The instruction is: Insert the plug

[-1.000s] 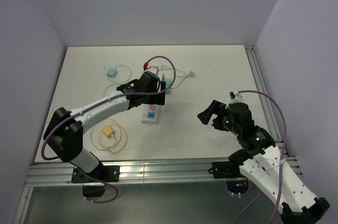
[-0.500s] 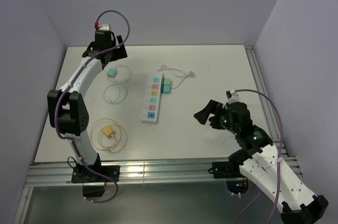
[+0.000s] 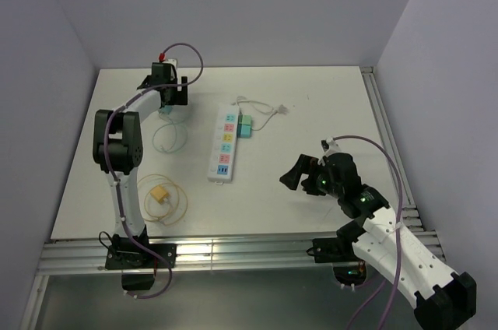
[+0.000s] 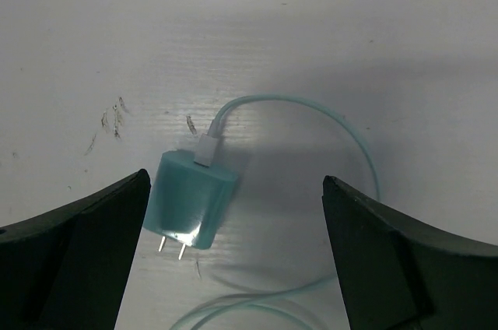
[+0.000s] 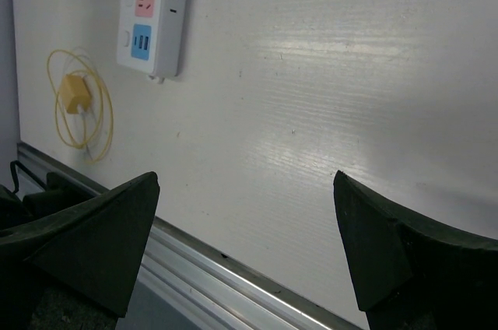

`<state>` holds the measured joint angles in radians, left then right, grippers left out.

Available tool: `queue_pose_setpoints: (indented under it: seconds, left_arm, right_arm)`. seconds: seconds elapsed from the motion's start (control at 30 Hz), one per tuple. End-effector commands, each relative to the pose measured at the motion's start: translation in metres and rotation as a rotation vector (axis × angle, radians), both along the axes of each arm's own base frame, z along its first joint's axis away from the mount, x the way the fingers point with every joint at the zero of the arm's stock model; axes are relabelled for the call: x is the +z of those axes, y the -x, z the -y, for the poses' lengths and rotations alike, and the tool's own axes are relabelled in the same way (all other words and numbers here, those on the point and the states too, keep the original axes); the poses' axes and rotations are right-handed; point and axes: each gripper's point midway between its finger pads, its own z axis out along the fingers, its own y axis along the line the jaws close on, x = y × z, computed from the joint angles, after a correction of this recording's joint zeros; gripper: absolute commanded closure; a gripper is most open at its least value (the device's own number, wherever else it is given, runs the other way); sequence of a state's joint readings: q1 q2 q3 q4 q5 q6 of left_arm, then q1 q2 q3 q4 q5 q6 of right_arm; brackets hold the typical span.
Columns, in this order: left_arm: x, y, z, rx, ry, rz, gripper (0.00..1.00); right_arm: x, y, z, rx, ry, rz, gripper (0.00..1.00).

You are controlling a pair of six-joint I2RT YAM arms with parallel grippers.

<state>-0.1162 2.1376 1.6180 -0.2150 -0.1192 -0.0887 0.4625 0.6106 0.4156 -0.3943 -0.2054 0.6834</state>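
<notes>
A teal plug with two prongs and a thin teal cable lies flat on the white table. My left gripper is open just above it, with the plug between the jaws toward the left finger and not gripped. In the top view the left gripper is at the far left and partly hides the plug. The white power strip lies mid-table and also shows in the right wrist view. My right gripper is open and empty right of the strip, over bare table.
A green plug with a white cable sits in the strip's right side. A yellow plug with a coiled yellow cable lies near the front left and shows in the right wrist view. A metal rail runs along the near edge.
My left arm has swung from the power strip to the far left and come down over the teal plug. My right gripper has shifted a little left.
</notes>
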Motion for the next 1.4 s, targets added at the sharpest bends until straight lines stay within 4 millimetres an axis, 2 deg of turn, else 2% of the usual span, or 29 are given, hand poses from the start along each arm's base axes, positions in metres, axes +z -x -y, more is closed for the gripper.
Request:
queue_pose_setpoints:
  seconds: [0.0, 0.1, 0.27, 0.37, 0.43, 0.47, 0.57, 0.6, 0.67, 0.7, 0.77, 0.87, 0.93, 0.97, 1.0, 1.07, 1.1, 1.13, 1.17, 1.23, 1.27, 1.33, 1.37]
  left_arm:
    - [0.004, -0.02, -0.02, -0.012, -0.123, 0.043, 0.03]
    - [-0.012, -0.012, -0.032, 0.015, -0.155, -0.01, 0.04]
    - [-0.022, -0.006, -0.043, 0.037, -0.125, -0.018, 0.05]
    - [-0.032, -0.002, -0.046, 0.028, -0.123, -0.036, 0.11]
    - [-0.037, -0.001, -0.045, 0.015, -0.113, -0.049, 0.21]
    - [-0.039, 0.001, -0.044, 0.008, -0.106, -0.054, 0.31]
    - [-0.041, 0.004, -0.043, 0.004, -0.078, -0.053, 0.45]
    - [-0.04, 0.004, -0.044, 0.006, -0.078, -0.055, 0.55]
    - [-0.041, 0.006, -0.039, 0.021, -0.02, -0.065, 0.65]
    - [-0.04, 0.008, -0.04, 0.031, -0.011, -0.077, 0.71]
    - [-0.039, 0.008, -0.04, 0.054, 0.019, -0.082, 0.78]
    - [-0.035, 0.014, -0.049, 0.122, 0.033, -0.101, 1.0]
    - [-0.019, 0.013, -0.052, 0.172, 0.053, -0.081, 1.0]
    - [-0.014, 0.018, -0.057, 0.215, 0.047, -0.095, 1.0]
    - [0.01, 0.014, -0.057, 0.238, 0.065, -0.055, 1.0]
    - [0.036, 0.017, -0.051, 0.275, 0.135, -0.032, 1.0]
    - [0.066, 0.02, -0.041, 0.248, 0.194, 0.01, 1.0]
    - [0.083, 0.024, -0.034, 0.246, 0.244, 0.033, 1.0]
    - [0.113, 0.033, -0.029, 0.227, 0.282, 0.084, 1.0]
    - [0.139, 0.048, -0.014, 0.182, 0.366, 0.115, 1.0]
    - [0.158, 0.065, -0.009, 0.163, 0.394, 0.144, 1.0]
    - [0.173, 0.085, 0.003, 0.125, 0.457, 0.158, 1.0]
    - [0.184, 0.106, 0.007, 0.103, 0.482, 0.176, 1.0]
  right_arm:
    - [0.012, -0.006, -0.005, 0.031, -0.017, 0.074, 0.0]
    - [0.009, -0.004, -0.004, 0.034, -0.018, 0.075, 0.0]
    - [0.009, -0.004, -0.008, 0.053, -0.031, 0.071, 0.0]
    - [0.008, -0.003, -0.009, 0.054, -0.033, 0.064, 0.0]
    - [0.01, -0.002, -0.008, 0.053, -0.033, 0.069, 0.0]
    - [0.01, -0.002, -0.007, 0.048, -0.03, 0.067, 0.0]
    - [0.013, -0.002, -0.006, 0.044, -0.032, 0.076, 0.0]
    - [0.015, -0.002, -0.006, 0.045, -0.033, 0.078, 0.0]
    - [0.019, -0.002, -0.007, 0.046, -0.04, 0.078, 0.0]
    - [0.02, -0.002, -0.008, 0.049, -0.044, 0.076, 0.0]
    - [0.024, -0.001, -0.008, 0.047, -0.05, 0.077, 0.0]
    - [0.03, 0.0, -0.009, 0.05, -0.064, 0.083, 0.0]
    - [0.034, 0.001, -0.009, 0.046, -0.072, 0.085, 0.01]
    - [0.033, 0.002, -0.009, 0.045, -0.07, 0.077, 0.01]
    - [0.034, 0.003, -0.008, 0.044, -0.072, 0.075, 0.01]
    - [0.035, 0.004, -0.007, 0.039, -0.068, 0.066, 0.01]
    - [0.037, 0.004, -0.007, 0.038, -0.071, 0.066, 0.01]
    - [0.043, 0.004, -0.008, 0.041, -0.077, 0.072, 0.01]
    - [0.046, 0.005, -0.009, 0.047, -0.082, 0.072, 0.01]
    - [0.057, 0.006, -0.012, 0.062, -0.095, 0.083, 0.01]
    - [0.058, 0.008, -0.013, 0.073, -0.097, 0.074, 0.01]
    - [0.066, 0.006, -0.015, 0.074, -0.102, 0.064, 0.02]
    - [0.067, 0.007, -0.016, 0.075, -0.103, 0.05, 0.02]
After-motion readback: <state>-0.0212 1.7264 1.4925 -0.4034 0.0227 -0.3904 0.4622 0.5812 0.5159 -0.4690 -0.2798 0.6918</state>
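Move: The teal plug lies about 4 cm to the left hand's left, level with it fore and aft, and 4 cm below. Its cable loop is some 10 cm back and 3 cm left of the hand; the power strip's middle is roughly 13 cm back, 16 cm right and 5 cm down. From the right hand, the teal plug lies about 34 cm ahead, 43 cm left and 9 cm lower. Left hand sinks leftward about 5 cm, pinches the plug, lifts 17 cm and back; right hand rises slightly. ##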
